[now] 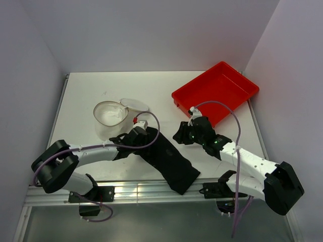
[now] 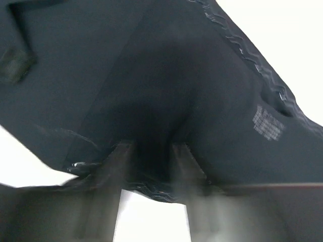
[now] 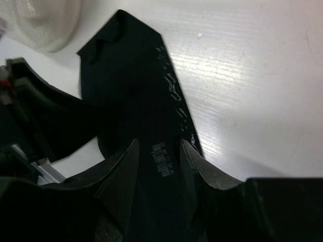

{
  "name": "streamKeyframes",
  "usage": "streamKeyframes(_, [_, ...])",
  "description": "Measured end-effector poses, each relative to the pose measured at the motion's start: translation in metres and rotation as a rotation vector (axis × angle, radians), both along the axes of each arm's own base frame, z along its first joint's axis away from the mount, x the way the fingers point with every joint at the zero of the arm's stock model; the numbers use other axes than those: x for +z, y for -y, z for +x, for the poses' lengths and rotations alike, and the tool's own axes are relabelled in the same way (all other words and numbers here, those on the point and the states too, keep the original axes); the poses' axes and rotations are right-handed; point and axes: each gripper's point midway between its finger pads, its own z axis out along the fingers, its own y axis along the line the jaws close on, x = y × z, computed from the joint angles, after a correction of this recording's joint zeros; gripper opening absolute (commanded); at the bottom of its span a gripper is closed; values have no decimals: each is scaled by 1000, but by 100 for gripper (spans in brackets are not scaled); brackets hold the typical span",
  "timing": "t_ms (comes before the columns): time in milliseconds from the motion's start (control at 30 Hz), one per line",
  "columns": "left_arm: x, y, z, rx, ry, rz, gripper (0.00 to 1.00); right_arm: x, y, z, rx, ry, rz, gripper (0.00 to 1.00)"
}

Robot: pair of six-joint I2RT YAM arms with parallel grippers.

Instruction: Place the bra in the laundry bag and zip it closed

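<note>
The black bra [image 1: 169, 161] lies flat on the white table, running from the middle toward the near edge. My left gripper [image 1: 135, 132] is at its upper left end; in the left wrist view its jaws [image 2: 151, 154] stand apart astride the bra's [image 2: 151, 75] hem, and that view is blurred. My right gripper [image 1: 180, 135] is at the bra's right edge. Its jaws [image 3: 159, 151] are apart over the fabric [image 3: 131, 85], with a small printed label flat between them. The laundry bag [image 1: 110, 117] stands open behind the left gripper, with its round lid [image 1: 134, 104] flipped back.
A red tray [image 1: 217, 96] sits at the back right, close behind the right arm. The white mesh bag [image 3: 45, 22] shows at the top left of the right wrist view, and the left arm [image 3: 30, 101] is below it. A metal rail [image 1: 151, 189] runs along the table's near edge.
</note>
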Motion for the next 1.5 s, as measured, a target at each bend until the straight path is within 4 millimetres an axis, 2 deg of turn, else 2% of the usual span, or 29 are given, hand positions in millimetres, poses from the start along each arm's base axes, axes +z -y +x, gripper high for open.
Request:
streamKeyframes(67, [-3,2,6,6,20,25,5,6,-1,1,1,17,13,46])
streamKeyframes(100, [-7,2,9,4,29,43,0,7,-1,1,2,21,16,47])
streamKeyframes(267, [-4,6,16,7,65,39,0,11,-6,0,37,36,31,56])
streamKeyframes(367, [7,5,16,-2,86,27,0,15,-11,0,73,56,43,66])
streamKeyframes(500, [49,11,19,-14,166,-69,0,15,-18,-3,130,66,48,84])
streamKeyframes(667, [115,25,16,-77,270,-228,0,18,-26,-4,194,95,63,94])
streamKeyframes(833, [153,31,7,-150,330,-316,0,38,-35,-5,249,148,132,96])
streamKeyframes(933, [169,31,1,-188,346,-359,0,63,-39,-10,299,227,194,97])
streamKeyframes(1100, [207,32,-5,-244,381,-441,0,90,-31,-15,332,339,234,99])
streamKeyframes(1300, [250,33,-13,-303,429,-530,0,87,-21,-17,330,354,274,99])
streamKeyframes(1400, [259,34,-18,-335,431,-558,0,86,-26,-25,376,334,320,100])
streamKeyframes(1500, [259,34,-22,-361,411,-576,0,90,-31,-32,420,335,362,100])
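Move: The black bra lies flat under the left fingers, already between them at one end; its middle is about 9 cm to the right, 7 cm back and 2 cm down. The open laundry bag stands some 18 cm left and 12 cm ahead. From the right hand, the bra's middle is roughly 10 cm back, 4 cm left and 10 cm down; the red bin lies about 20 cm ahead and 15 cm right. Left fingers pinch the bra and lift it about 26 cm; the right hand opens wide, rising about 9 cm. ##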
